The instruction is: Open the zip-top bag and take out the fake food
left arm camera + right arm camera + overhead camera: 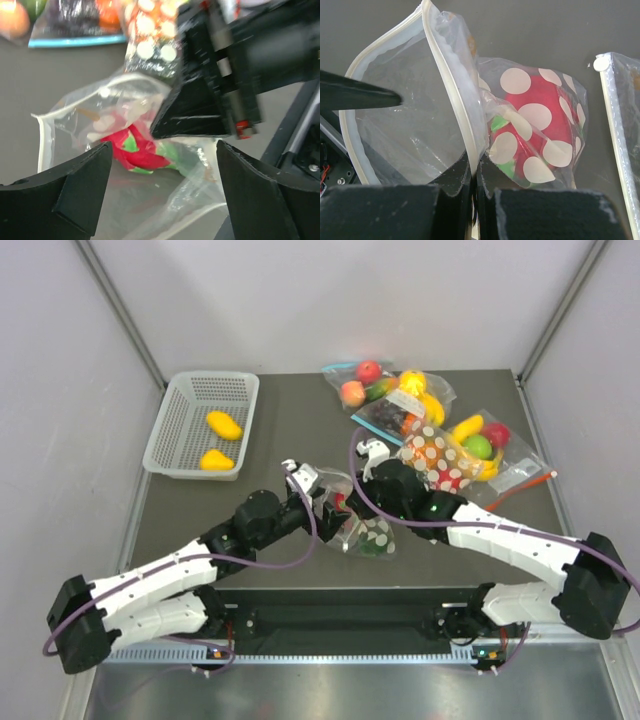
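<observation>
The zip-top bag lies crumpled between both arms at the table's middle front, its mouth pulled open. My right gripper is shut on the bag's white zip rim. Its black finger shows in the left wrist view. My left gripper is open, its fingers wide apart at the bag's mouth, holding nothing. Inside the bag sits a red piece of fake food with green leaves, also visible through the dots. Two yellow pieces lie in the basket.
A white mesh basket stands at the back left. Back right are a dotted bag showing orange and clear bags of toy fruit. Another bag's zip edge lies behind the held bag.
</observation>
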You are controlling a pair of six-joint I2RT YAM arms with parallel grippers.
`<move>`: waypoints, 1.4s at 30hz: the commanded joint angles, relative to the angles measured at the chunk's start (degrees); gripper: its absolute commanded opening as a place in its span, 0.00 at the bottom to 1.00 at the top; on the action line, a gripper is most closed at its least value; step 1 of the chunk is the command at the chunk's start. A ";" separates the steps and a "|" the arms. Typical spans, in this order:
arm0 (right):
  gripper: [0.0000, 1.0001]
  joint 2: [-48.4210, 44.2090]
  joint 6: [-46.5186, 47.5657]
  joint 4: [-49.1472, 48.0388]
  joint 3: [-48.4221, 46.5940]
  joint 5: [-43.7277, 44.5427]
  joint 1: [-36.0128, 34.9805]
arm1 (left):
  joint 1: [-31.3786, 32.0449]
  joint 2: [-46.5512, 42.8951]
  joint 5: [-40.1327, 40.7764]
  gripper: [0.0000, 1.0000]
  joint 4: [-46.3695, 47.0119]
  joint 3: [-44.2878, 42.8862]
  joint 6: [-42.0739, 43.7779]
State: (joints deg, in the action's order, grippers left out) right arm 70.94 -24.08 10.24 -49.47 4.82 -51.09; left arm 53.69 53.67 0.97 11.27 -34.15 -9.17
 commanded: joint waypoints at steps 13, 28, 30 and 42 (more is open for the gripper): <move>0.00 -6.25 -1.24 -1.27 2.98 0.10 -0.24 | 0.01 12.68 5.88 0.77 6.92 1.82 -4.45; 0.00 -5.46 -1.68 -3.74 4.38 -2.01 -1.29 | -0.08 25.69 6.32 0.70 14.92 -3.73 -5.68; 0.00 -5.46 -1.68 -3.91 4.56 -2.18 -1.38 | -0.08 26.31 7.46 0.70 14.92 -3.91 -5.77; 0.00 -6.34 -1.68 -4.53 5.79 -2.80 -1.91 | -0.08 28.77 13.26 0.48 19.31 -3.38 -2.26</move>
State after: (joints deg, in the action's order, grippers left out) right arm 66.32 -25.47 7.57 -44.51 5.72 -51.64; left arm 54.06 81.67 9.74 22.35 -35.97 -12.67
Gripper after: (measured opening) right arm 0.005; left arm 0.515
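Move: Below and ahead of the open left fingers, the red fake food with green leaves lies inside the dotted bag, about 5 cm forward, 5 cm right and 15 cm down. The bag's open mouth is between, some 2 cm forward, 2 cm right and 7 cm below. The neighbouring dotted bag lies roughly 19 cm forward and 25 cm right. From the right hand, which grips the rim, the red food is about 3 cm forward, 1 cm right and 9 cm below. Sinking about 12 cm, mostly in the first half, the left hand goes down through the open bag mouth to the red food, also working some 5 cm forward and 3 cm right as its fingers tip down about 15 degrees. The fingers narrow to roughly half open around the food's near part. The right hand keeps its pinch on the rim, easing about a centimetre back and right. ##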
